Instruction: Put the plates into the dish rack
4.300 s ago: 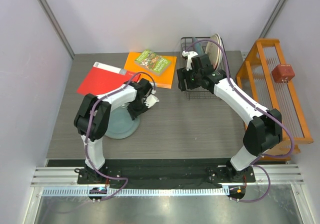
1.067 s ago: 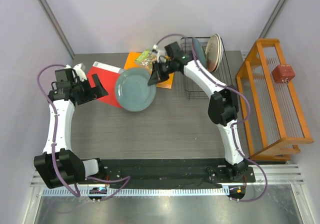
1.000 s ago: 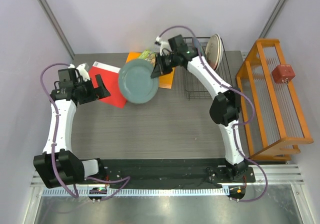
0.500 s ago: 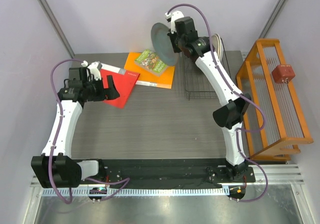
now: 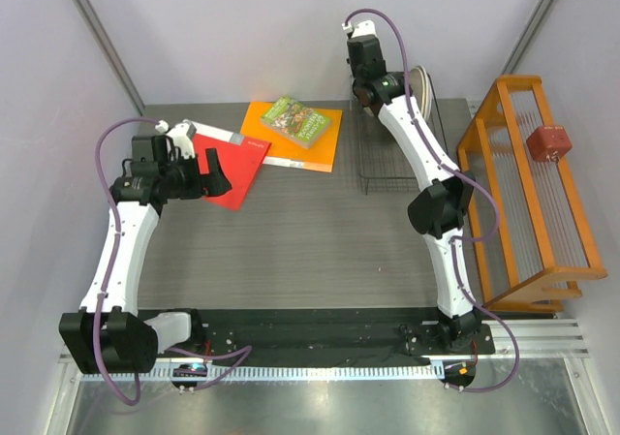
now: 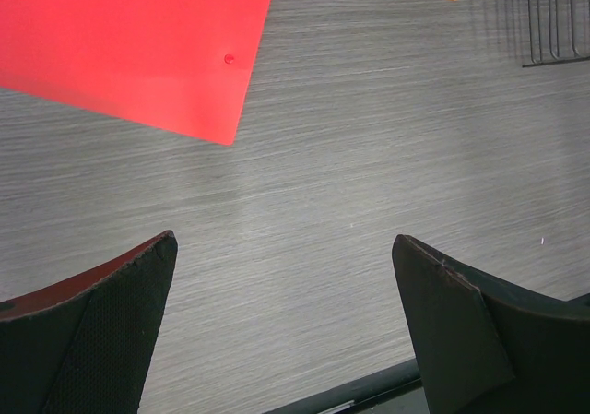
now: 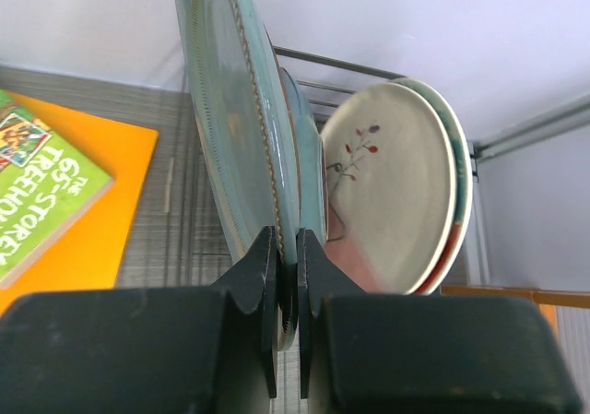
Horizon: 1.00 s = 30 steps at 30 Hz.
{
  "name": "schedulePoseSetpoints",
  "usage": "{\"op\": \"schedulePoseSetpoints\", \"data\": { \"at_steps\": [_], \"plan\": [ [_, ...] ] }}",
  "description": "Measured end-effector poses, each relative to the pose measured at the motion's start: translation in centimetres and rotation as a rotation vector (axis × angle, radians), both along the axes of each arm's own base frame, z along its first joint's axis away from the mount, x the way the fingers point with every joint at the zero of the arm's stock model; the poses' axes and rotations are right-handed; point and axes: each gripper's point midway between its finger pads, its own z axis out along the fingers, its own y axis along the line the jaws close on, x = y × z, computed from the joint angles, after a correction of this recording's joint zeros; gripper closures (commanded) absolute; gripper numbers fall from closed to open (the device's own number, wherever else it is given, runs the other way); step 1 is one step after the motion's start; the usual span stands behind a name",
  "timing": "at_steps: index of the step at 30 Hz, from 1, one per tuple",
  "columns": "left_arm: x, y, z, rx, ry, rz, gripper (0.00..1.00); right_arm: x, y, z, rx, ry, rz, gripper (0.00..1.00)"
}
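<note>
In the right wrist view my right gripper is shut on the lower rim of the grey-green plate, held upright on edge over the black wire dish rack. Just behind it stands the dark teal plate. Further right lean the cream-and-pink sprig plate and the red plate. From above, the right gripper hangs over the rack's back left, and the held plate is hidden under the arm. My left gripper is open and empty above the table.
A red book lies under the left gripper, and an orange book with a green one on top lies beside the rack. An orange wooden rack holding a red block stands at the right edge.
The right arm has carried the grey-green plate from above the books up and right to the dish rack, turning it on edge. The left arm has shifted slightly right over the red book.
</note>
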Motion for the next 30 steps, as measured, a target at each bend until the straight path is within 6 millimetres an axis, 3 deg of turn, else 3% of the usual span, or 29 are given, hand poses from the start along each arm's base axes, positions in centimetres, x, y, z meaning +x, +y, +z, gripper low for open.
{"op": "schedulePoseSetpoints", "data": {
  "at_steps": [6,14,30],
  "plan": [
    [-0.1,0.1,-0.4,0.003,0.008,0.006,0.01,0.4,-2.5,0.0,-0.019,-0.01,-0.076,0.99],
    [0.3,0.0,-1.3,-0.011,0.024,0.017,0.01,0.8,-4.3,0.5,-0.038,-0.029,-0.128,0.99],
    [0.7,-0.2,-2.0,-0.013,0.037,0.015,0.0,0.4,-5.9,-1.7,-0.135,0.022,-0.19,0.99]
  ]
}}
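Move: The last plate, pale teal, is already pinched upright in the right hand. Its likely slot, just left of the standing blue plate, is about 5 cm right and 18 cm below, roughly level fore-and-aft. The cream plate stands some 11 cm right and 18 cm below, also level; the green book lies about 20 cm left, level, and 29 cm below. From the left hand the slot is roughly 26 cm ahead, 41 cm right and 10 cm lower. Held by its rim throughout, the teal plate is carried to the right over the dish rack, about 6 cm, towards the plates already standing there. The right hand slows as it goes, swings clockwise some 10 degrees and rolls its left side slightly down; in the second half it also begins to sink, by about 2 cm, with its fingers kept shut. ##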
